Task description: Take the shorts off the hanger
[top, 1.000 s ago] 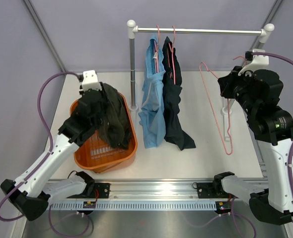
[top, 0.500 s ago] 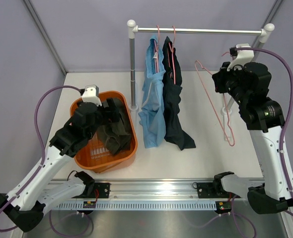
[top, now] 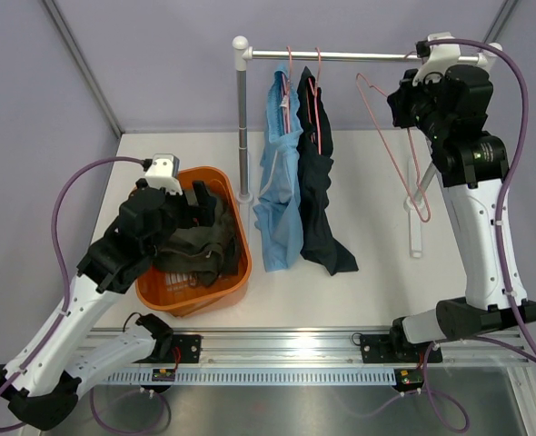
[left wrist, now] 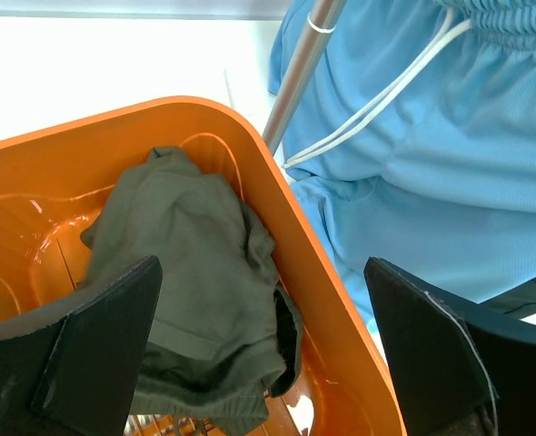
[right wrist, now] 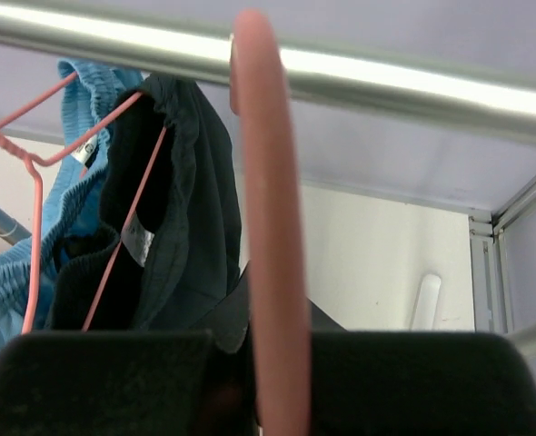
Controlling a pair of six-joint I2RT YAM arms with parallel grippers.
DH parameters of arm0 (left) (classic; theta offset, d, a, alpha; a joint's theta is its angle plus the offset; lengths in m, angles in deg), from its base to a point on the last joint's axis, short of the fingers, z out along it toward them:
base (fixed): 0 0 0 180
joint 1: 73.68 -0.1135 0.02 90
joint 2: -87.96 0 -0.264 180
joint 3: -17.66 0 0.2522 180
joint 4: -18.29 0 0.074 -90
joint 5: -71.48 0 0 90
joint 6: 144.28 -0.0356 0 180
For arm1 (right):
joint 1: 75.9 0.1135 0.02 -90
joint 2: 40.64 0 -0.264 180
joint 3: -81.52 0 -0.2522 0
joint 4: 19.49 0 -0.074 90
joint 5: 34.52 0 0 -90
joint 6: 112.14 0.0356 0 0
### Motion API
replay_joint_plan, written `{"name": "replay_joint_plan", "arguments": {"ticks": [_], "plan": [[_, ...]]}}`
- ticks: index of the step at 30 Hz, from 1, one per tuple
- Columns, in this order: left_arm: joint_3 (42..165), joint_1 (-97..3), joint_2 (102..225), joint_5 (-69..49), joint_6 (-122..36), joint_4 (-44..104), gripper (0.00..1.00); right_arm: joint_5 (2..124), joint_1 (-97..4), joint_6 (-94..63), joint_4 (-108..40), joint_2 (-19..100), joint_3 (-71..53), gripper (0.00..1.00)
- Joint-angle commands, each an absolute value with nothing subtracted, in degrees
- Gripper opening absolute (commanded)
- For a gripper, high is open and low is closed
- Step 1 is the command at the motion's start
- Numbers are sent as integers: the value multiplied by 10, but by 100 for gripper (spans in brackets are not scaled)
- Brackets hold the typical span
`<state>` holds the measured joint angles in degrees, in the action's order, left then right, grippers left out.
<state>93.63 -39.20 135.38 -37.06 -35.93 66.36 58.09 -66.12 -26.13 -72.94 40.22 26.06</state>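
Note:
The dark olive shorts [top: 198, 243] lie crumpled in the orange basket [top: 150, 289], seen close up in the left wrist view as the olive shorts [left wrist: 191, 272]. My left gripper [top: 198, 202] hovers over them, open and empty, its left gripper [left wrist: 263, 272] fingers wide apart. The light blue shorts [top: 277, 186] and the dark navy shorts [top: 318, 191] hang on pink hangers from the rail [top: 368, 56]. My right gripper [top: 401, 98] is shut on an empty pink hanger [top: 406, 177], its hook close under the rail [right wrist: 386, 82]. The pink hanger [right wrist: 268, 227] fills the right gripper [right wrist: 272, 363].
The rack's upright post [top: 242, 118] stands just right of the basket rim [left wrist: 291, 245]. Its white foot [top: 417, 232] lies on the table under the right arm. The light blue shorts [left wrist: 431, 154] hang right beside the basket. Enclosure walls close in the back and sides.
My left gripper has opened and the olive shorts have dropped into the basket; the arm has drawn back. My right arm has lifted the empty hanger up to the rail.

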Motion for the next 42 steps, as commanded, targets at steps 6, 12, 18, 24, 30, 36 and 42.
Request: {"name": "replay_joint_plan", "arguments": {"ticks": [6,12,18,24,30,36,42], "plan": [[951,-394,1341,-352,-392,641,99,559,-673,-257,-729,474,362,0],[943,-394,1337,-358,-400,640,99,557,-676,-253,-743,526,418,0],[937,-394,1336,-366,-404,639,99,557,-678,-249,-761,567,462,0],[932,-394,1339,-367,-407,635,99,541,-683,-245,-761,575,444,0],[925,-394,1340,-364,-405,633,99,515,-694,-241,-751,566,402,0],[920,-394,1339,-365,-402,634,99,513,-705,-239,-759,570,393,0],[914,-394,1338,-367,-400,634,99,499,-710,-231,-761,560,388,1]]}}
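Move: The right hand holds the empty hanger by its hook. The free stretch of rail it is taken to lies about 10 cm ahead, some 4 cm to its right and roughly level. The black shorts hang about 18 cm to this hand's left and 9 cm ahead, some 22 cm lower; the rail's right end is about 20 cm right, 10 cm ahead. For the waiting left hand that stretch is some 46 cm right, 25 cm ahead, 15 cm up. Forward and at first slightly upward, the right hand carries the hanger some 8 cm to the rail, then sinks about 5 cm and shifts nearly 4 cm right to bring the hook down over the bar. As it lowers, the wrist turns about 10 degrees clockwise and tips a little down; the fingers keep their pinch on the hook. ##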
